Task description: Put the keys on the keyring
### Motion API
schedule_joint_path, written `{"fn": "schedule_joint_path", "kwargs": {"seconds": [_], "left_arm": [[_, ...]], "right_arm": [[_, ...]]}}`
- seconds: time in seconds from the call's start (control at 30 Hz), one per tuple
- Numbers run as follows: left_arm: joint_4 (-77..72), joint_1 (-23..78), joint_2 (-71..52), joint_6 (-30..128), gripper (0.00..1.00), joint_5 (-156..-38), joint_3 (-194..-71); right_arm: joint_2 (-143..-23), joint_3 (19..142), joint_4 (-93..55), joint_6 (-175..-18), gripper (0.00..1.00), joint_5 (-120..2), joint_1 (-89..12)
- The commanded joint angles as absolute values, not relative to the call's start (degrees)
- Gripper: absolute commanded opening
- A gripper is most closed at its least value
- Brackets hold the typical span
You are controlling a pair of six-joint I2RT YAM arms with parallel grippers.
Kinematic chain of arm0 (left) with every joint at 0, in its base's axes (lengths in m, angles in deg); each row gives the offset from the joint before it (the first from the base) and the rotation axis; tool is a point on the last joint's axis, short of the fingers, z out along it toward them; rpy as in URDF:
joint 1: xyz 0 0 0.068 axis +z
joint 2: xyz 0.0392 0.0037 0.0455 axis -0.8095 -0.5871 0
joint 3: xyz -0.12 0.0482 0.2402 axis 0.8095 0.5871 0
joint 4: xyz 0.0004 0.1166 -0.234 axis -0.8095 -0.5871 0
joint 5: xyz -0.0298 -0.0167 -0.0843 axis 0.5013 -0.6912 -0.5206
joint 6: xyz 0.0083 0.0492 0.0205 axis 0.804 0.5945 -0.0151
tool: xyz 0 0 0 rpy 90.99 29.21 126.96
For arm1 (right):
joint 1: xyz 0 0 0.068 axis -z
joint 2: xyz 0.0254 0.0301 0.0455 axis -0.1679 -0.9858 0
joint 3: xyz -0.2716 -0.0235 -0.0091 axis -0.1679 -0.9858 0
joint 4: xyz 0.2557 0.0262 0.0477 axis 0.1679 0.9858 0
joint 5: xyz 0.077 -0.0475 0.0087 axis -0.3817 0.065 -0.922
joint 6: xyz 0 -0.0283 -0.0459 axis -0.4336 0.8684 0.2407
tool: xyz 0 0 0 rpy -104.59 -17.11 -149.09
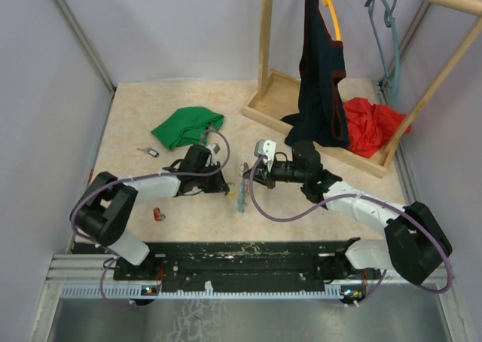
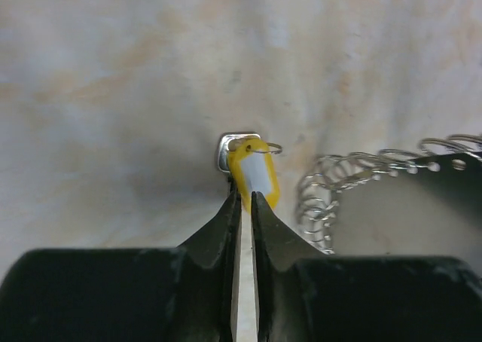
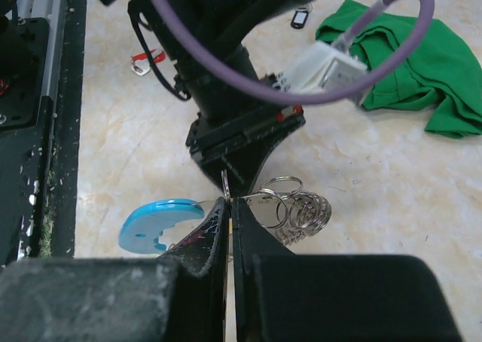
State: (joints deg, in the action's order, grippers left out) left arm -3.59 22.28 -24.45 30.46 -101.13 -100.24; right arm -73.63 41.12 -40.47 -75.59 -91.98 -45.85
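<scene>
My left gripper [image 2: 245,195] is closed to a thin gap on the lower end of a yellow-tagged key [image 2: 254,173], whose metal head [image 2: 225,152] points away. The keyring [image 2: 322,195], a coil of silvery rings, lies just right of it. My right gripper [image 3: 228,200] is shut on the keyring's wire, with the rings [image 3: 300,209] bunched to the right and the light blue band [image 3: 157,223] to the left. From above, both grippers [image 1: 224,184] [image 1: 247,178] meet tip to tip at mid-table, and the keyring [image 1: 241,197] hangs below them. A red key [image 1: 159,215] and a dark key [image 1: 150,152] lie on the table.
A green cloth [image 1: 188,125] lies behind the left arm. A wooden rack [image 1: 265,48] stands at the back right with a dark garment [image 1: 320,71] hanging from it and a red cloth [image 1: 369,123] on its base. Walls close in both sides.
</scene>
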Motion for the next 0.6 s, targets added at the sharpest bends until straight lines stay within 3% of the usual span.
{"fn": "schedule_joint_path", "kwargs": {"seconds": [0.0, 0.2, 0.57], "left_arm": [[3.3, 18.4, -27.6, 27.0, 0.15, -107.5, -102.0], [7.0, 18.1, -26.0, 26.2, 0.22, -107.6, -101.5], [17.0, 22.8, -2.0, 37.2, 0.44, -104.9, -87.8]], "right_arm": [[-70.4, 41.6, -43.2, -76.3, 0.0, -91.5, -45.9], [-69.6, 42.0, -41.4, -76.5, 0.0, -90.2, -46.2], [-71.0, 44.5, -39.5, -77.3, 0.0, -90.0, -47.8]]}}
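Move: The yellow key is right at the left hand's nearly closed fingertips, about 1 cm ahead and 1 cm to the right on the table. The keyring with its coil-edged plate hangs about 5 cm to that hand's right, its middle some 6 cm higher, and the red key lies about 23 cm left and 7 cm back. From the right hand, which grips the keyring, the yellow key is about 5 cm left, level fore and aft, and some 14 cm below. Low over the table, the left hand finishes its sweep towards the keyring, carrying the yellow key along at its fingertips about 5 cm farther right and a touch back, then turns round and lifts some 8 cm, drifting back left and slightly forward away from the key. As it rises, its fingers spread to nearly half open and tilt up from the table by about 20 degrees, while the right hand stays nearly still and keeps its pinch on the keyring. ##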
